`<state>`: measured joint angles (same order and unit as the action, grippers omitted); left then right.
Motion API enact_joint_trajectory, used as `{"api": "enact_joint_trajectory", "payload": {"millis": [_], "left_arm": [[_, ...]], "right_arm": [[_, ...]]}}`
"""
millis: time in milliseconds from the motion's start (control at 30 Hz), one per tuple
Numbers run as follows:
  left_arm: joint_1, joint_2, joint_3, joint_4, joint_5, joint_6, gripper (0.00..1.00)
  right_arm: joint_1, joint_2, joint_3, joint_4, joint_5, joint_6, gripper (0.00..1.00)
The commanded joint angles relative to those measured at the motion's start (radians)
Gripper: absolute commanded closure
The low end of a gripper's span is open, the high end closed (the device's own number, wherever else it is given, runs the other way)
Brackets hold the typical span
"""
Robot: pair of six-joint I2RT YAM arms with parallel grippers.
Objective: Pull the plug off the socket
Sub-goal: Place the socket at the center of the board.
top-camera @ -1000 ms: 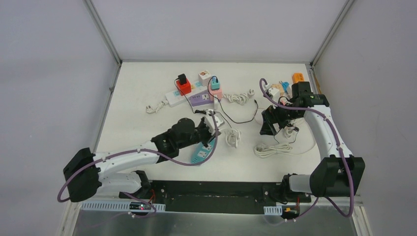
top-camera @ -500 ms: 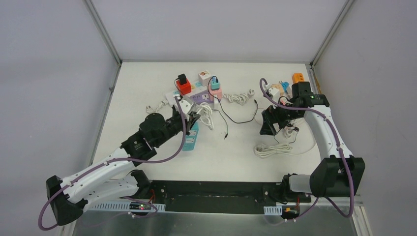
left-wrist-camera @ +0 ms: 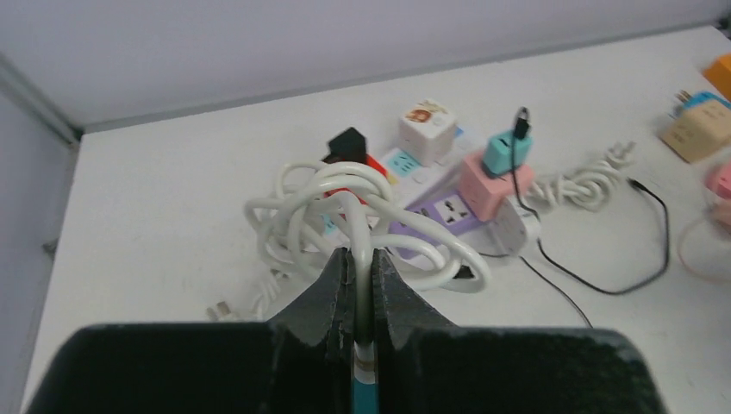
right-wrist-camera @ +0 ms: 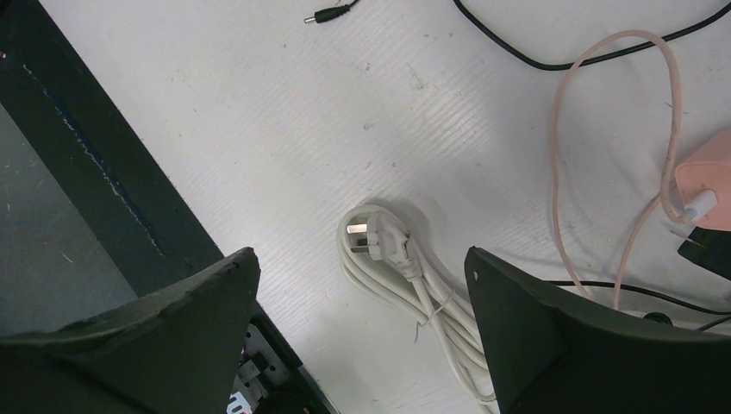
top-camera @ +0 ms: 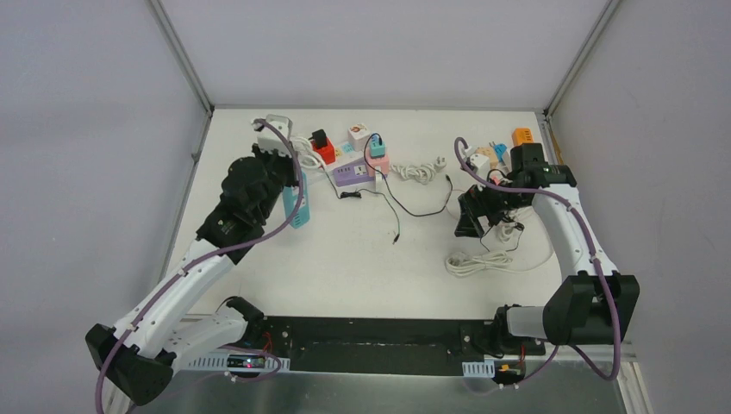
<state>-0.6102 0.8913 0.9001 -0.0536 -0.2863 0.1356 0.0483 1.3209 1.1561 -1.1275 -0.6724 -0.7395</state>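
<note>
My left gripper (top-camera: 291,168) (left-wrist-camera: 362,254) is shut on the white cord (left-wrist-camera: 345,207) of a teal power strip (top-camera: 296,203) (left-wrist-camera: 362,397). The strip hangs below the jaws and its cord coil loops just beyond the fingertips. Ahead on the table lies a cluster of sockets. A red-and-black plug (top-camera: 321,148) (left-wrist-camera: 349,147) sits in a white strip, and a teal plug (top-camera: 377,147) (left-wrist-camera: 500,153) sits in a pink socket cube (left-wrist-camera: 487,185) by a purple strip (top-camera: 353,174) (left-wrist-camera: 435,211). My right gripper (top-camera: 478,216) (right-wrist-camera: 362,285) hovers open over a coiled white cable with a loose plug (right-wrist-camera: 379,237) (top-camera: 478,261).
A thin black cable (top-camera: 414,207) trails across the middle of the table. Small adapters, including an orange one (top-camera: 521,135), sit at the back right. A pink block with a pink cord (right-wrist-camera: 707,190) lies beside the right gripper. A white cube (left-wrist-camera: 427,125) stands behind the strips.
The left arm swung from the table's middle to the far left and lifted the teal strip by its cord. The right arm stayed still.
</note>
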Motion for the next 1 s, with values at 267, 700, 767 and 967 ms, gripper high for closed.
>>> {"api": "enact_joint_trajectory", "payload": {"millis": [267,700,767,967], "left_arm": [[0.525,0.270,0.292,-0.091,0.304,-0.085,1.00],[0.778,0.868,0.687,-0.289,0.404,0.062,1.00],[0.805,0.947,0.755,-0.329,0.422,0.077,1.00],[0.819,1.117,0.891,-0.349,0.499,0.098,1.00]], "right_arm": [[0.006,0.026,0.048,-0.035,-0.074,-0.037,0.08],[0.007,0.059,0.055,-0.040,-0.064,-0.040,0.08],[0.006,0.068,0.056,-0.040,-0.060,-0.040,0.08],[0.006,0.088,0.069,-0.056,-0.071,-0.048,0.08]]}}
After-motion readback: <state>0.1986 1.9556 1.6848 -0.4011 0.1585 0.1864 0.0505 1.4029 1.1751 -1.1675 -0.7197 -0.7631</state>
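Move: The left hand, shut on the teal socket's white cord with the socket hanging below, heads for the clear back-left corner, about 20 cm ahead, 20 cm left and 32 cm down. At table level, the red plug block is about 18 cm ahead and 4 cm right, the white coiled cord 9 cm ahead and 11 cm left. From the idle right hand that corner lies some 67 cm left, 26 cm ahead and 15 cm down. Still gripping the cord, the left hand swings forward-left some 33 cm, then sinks about 17 cm, fingers tipping down. ##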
